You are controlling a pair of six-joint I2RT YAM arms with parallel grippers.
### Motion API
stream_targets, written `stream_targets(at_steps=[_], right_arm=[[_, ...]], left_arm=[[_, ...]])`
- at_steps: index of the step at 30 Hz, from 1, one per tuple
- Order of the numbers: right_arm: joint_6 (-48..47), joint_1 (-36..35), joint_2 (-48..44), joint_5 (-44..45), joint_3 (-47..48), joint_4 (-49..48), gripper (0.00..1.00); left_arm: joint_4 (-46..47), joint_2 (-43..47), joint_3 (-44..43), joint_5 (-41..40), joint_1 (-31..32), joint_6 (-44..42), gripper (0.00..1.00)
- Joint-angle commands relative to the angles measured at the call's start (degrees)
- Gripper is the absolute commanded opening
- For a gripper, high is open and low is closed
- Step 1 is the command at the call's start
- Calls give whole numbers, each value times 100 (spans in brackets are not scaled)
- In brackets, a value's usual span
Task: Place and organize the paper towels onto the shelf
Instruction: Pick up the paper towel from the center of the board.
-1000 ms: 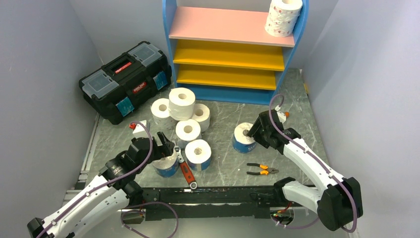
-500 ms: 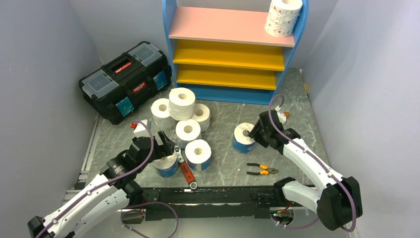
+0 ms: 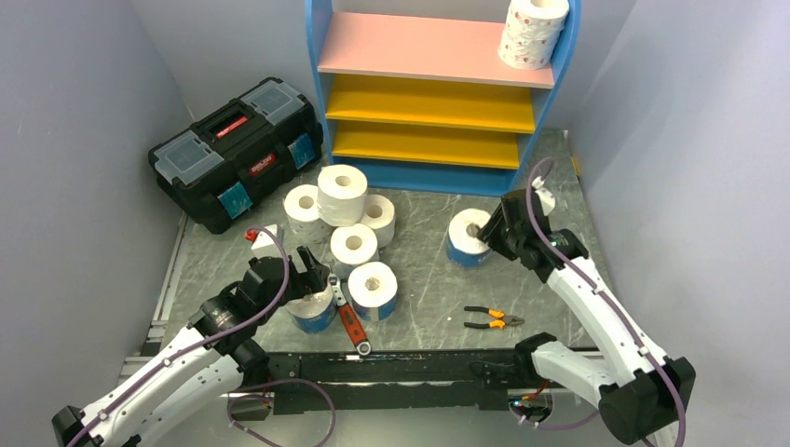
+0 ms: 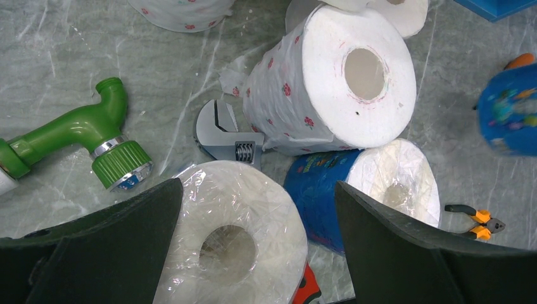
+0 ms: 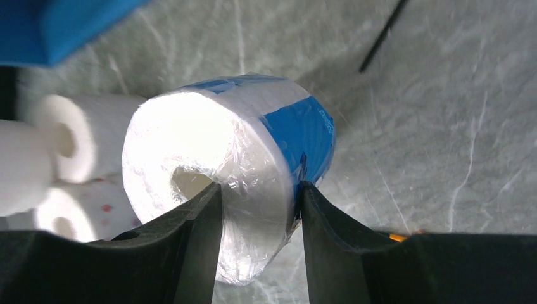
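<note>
The blue-framed shelf [image 3: 317, 56] stands at the back, with one pink-dotted paper towel roll [image 3: 533, 30] on its pink top board. My right gripper [image 3: 488, 230] [image 5: 259, 190] is shut on a blue-wrapped roll [image 3: 462, 238] [image 5: 215, 136], one finger in the core and one on the outside. It holds the roll in front of the shelf's base. Several more paper towels [image 3: 341, 207] are clustered at centre left. My left gripper [image 3: 312, 272] [image 4: 256, 190] hangs open over a clear-wrapped roll [image 4: 234, 234], beside another blue-wrapped roll [image 4: 373, 187] and a pink-dotted roll [image 4: 329, 82].
A black toolbox [image 3: 238, 149] sits at the back left. Orange-handled pliers [image 3: 494, 318] lie near the front on the right. A red-handled wrench [image 3: 351, 324] lies by the front rolls, and a green pipe fitting [image 4: 82, 130] lies to their left.
My right gripper closed on the blue-wrapped roll and carried it up. The left arm has not moved.
</note>
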State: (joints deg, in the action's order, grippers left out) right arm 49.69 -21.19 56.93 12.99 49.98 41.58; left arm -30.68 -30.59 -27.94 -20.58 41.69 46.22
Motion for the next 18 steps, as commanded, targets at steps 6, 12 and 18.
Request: stream_targets(at_steps=[6, 12, 18], right_arm=[[-345, 429, 11, 414, 1603, 76, 28], [-179, 856, 417, 160, 2319, -171, 26], [44, 1050, 948, -36, 3139, -352, 26]], left_arm=[[-227, 94, 161, 370, 14, 137, 96], [-339, 140, 74, 342, 15, 60, 96], [-456, 257, 1, 271, 17, 8, 97]])
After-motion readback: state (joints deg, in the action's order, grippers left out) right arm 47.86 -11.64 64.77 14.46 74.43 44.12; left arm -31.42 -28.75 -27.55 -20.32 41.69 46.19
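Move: The blue-wrapped paper towel is already off the table, pinched by the right fingers near its upper right side. From the right hand, the shelf's pink top board has its middle some 23 cm ahead, 10 cm left and 18 cm higher; the screwdriver lies about 9 cm ahead and 13 cm right, the pliers 12 cm back and 6 cm right, both about 15 cm below. For the idle left hand, the pink board is roughly 29 cm ahead, 23 cm right and 20 cm up. The blue-wrapped roll keeps rising in the right hand's steady pinch, about 13 cm up. The hand also carries it some 7 cm forward towards the shelf and 4 cm to the right, with the climb quickest at first and the forward reach growing later. The wrist tips the fingers up about 15 degrees and turns slightly clockwise. ##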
